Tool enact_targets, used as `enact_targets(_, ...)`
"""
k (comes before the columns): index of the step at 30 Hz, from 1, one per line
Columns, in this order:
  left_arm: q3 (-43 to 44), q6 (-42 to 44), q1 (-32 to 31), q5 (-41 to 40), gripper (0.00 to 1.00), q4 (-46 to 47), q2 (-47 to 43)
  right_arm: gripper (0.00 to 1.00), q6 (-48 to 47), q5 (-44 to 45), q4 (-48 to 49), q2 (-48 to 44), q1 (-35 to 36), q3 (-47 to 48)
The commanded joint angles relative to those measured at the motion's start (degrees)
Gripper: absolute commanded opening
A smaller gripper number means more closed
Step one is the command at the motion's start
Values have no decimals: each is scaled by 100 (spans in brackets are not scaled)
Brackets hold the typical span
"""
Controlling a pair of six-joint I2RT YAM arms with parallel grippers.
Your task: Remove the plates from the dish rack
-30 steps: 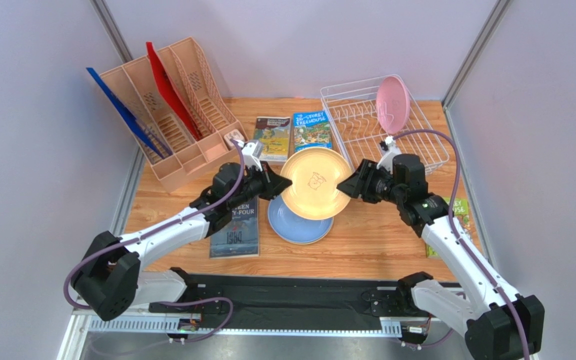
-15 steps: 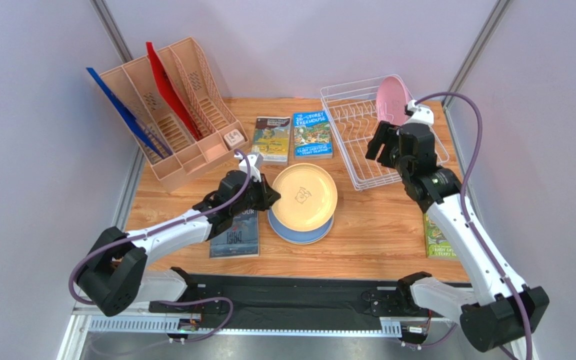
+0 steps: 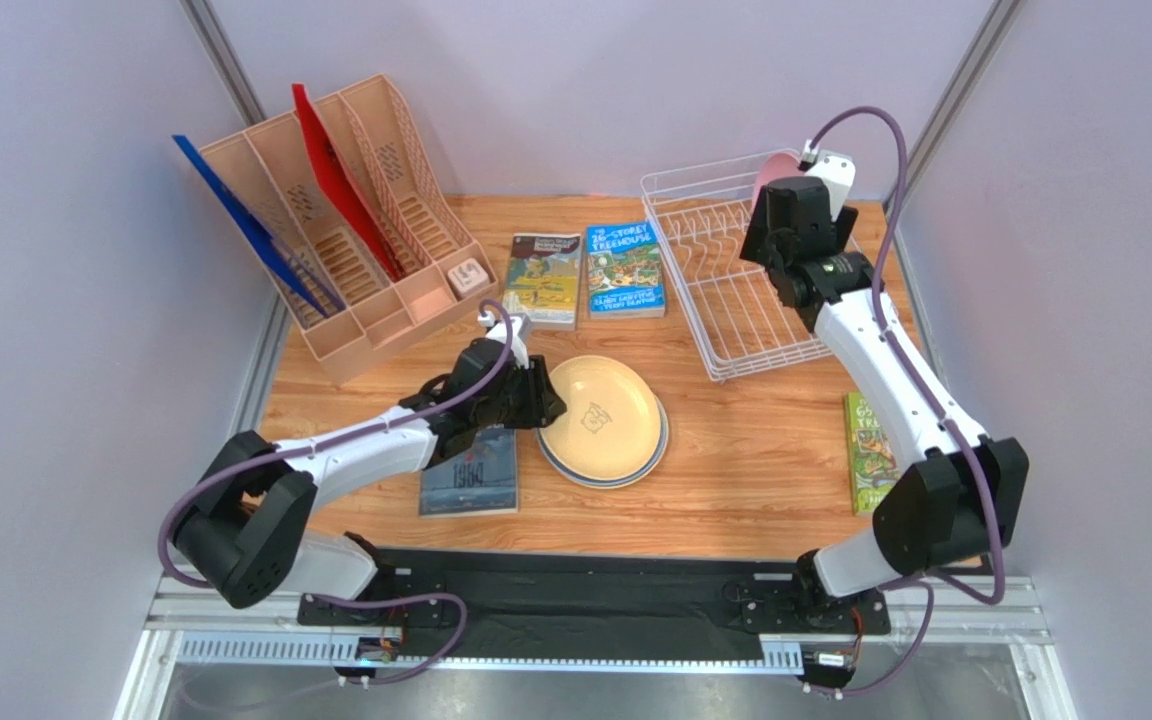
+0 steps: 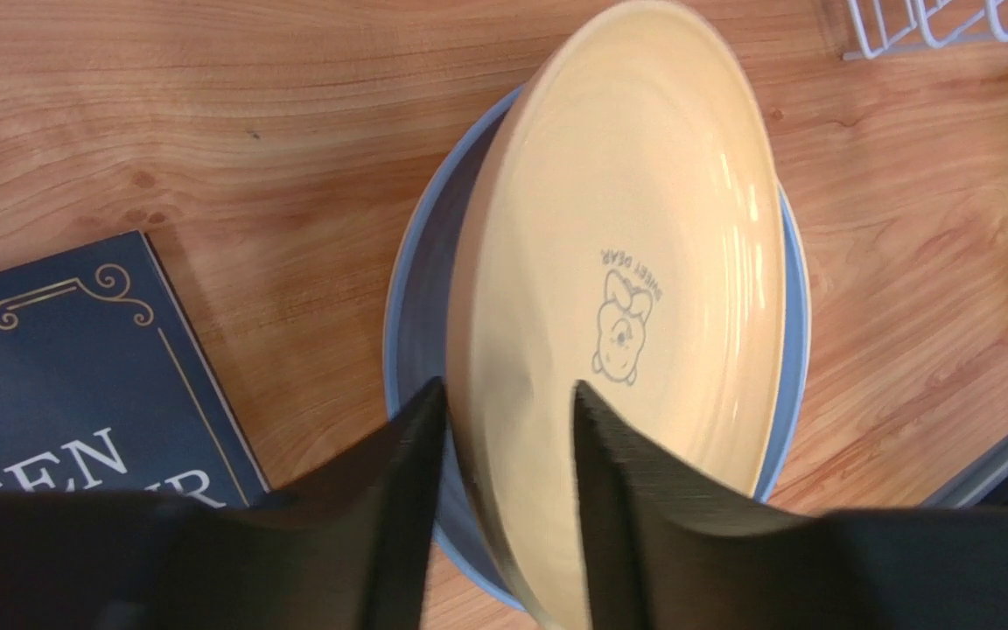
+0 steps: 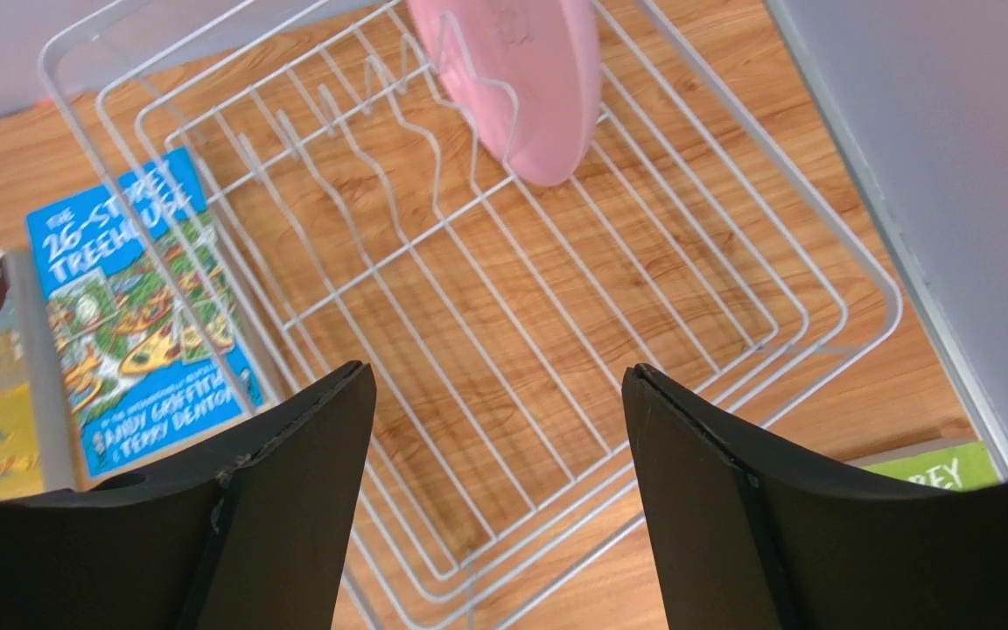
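A pale yellow plate (image 3: pixel 605 416) (image 4: pixel 654 263) lies on a light blue plate (image 3: pixel 657 447) (image 4: pixel 417 263) at the table's middle. My left gripper (image 3: pixel 545 402) (image 4: pixel 507 387) is open, its jaws straddling the yellow plate's near rim with a gap on both sides. A pink plate (image 3: pixel 767 170) (image 5: pixel 523 79) stands upright between tines at the far end of the white wire dish rack (image 3: pixel 702 285) (image 5: pixel 851 282). My right gripper (image 3: pixel 781 228) (image 5: pixel 496 370) hangs wide open over the rack's floor, nothing between its fingers, the pink plate just beyond it.
A peach file organiser (image 3: pixel 342 225) with red and blue folders stands at back left, a small white cube (image 3: pixel 464 278) in its front compartment. Two picture books (image 3: pixel 545 278) (image 3: pixel 624 267) lie left of the rack. A dark book (image 3: pixel 470 465) lies under my left wrist, a green book (image 3: pixel 871 450) at right.
The right gripper let go of the yellow plate and swung back over the rack. The left arm lowered the plate onto the blue one and its jaws have parted.
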Motion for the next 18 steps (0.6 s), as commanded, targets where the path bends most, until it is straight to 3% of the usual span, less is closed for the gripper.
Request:
enact_targets(1, 410, 34, -28, 75, 55, -407, 134, 75, -130, 563, 237, 449, -256, 533)
enact_targets(2, 420, 34, -28, 49, 61, -461, 135, 75, -165, 572, 290, 554, -361, 577)
enact_targets(6, 376, 148, -19, -65, 66, -418, -76, 74, -367, 713, 832, 1028, -494, 735)
enact_targets(9, 315, 297, -19, -268, 68, -435, -366, 74, -605, 879, 940, 1510, -573, 1085)
enact_targets(12, 314, 535, -19, -461, 68, -409, -594, 74, -876, 443, 1124, 2143, -792, 1411)
enact_targets(18, 384, 1123, -28, -75, 68, -135, -902, 70, -1903, 589, 1685, 3287, -925, 2255)
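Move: The pink plate stands in the dish rack about 20 cm ahead of the right hand, 5 cm to its right and 11 cm below; the rack's middle is about 12 cm ahead, 2 cm right, 20 cm down, and the blue treehouse book 13 cm ahead, 19 cm left. At the left hand, the tilted yellow plate's middle lies about 8 cm right, 1 cm back, 3 cm down, the blue plate's 3 cm back, 8 cm right, and the 1984 book's 6 cm back, 11 cm left. Open the left fingers wider to free the yellow plate's raised left rim, hold still briefly, then lift about 4 cm clear, tipping the fingers slightly up. Meanwhile drive the open right gripper forward some 12 cm, also right and down about 6 cm each, turning slightly clockwise, over the rack towards the pink plate's near rim. ##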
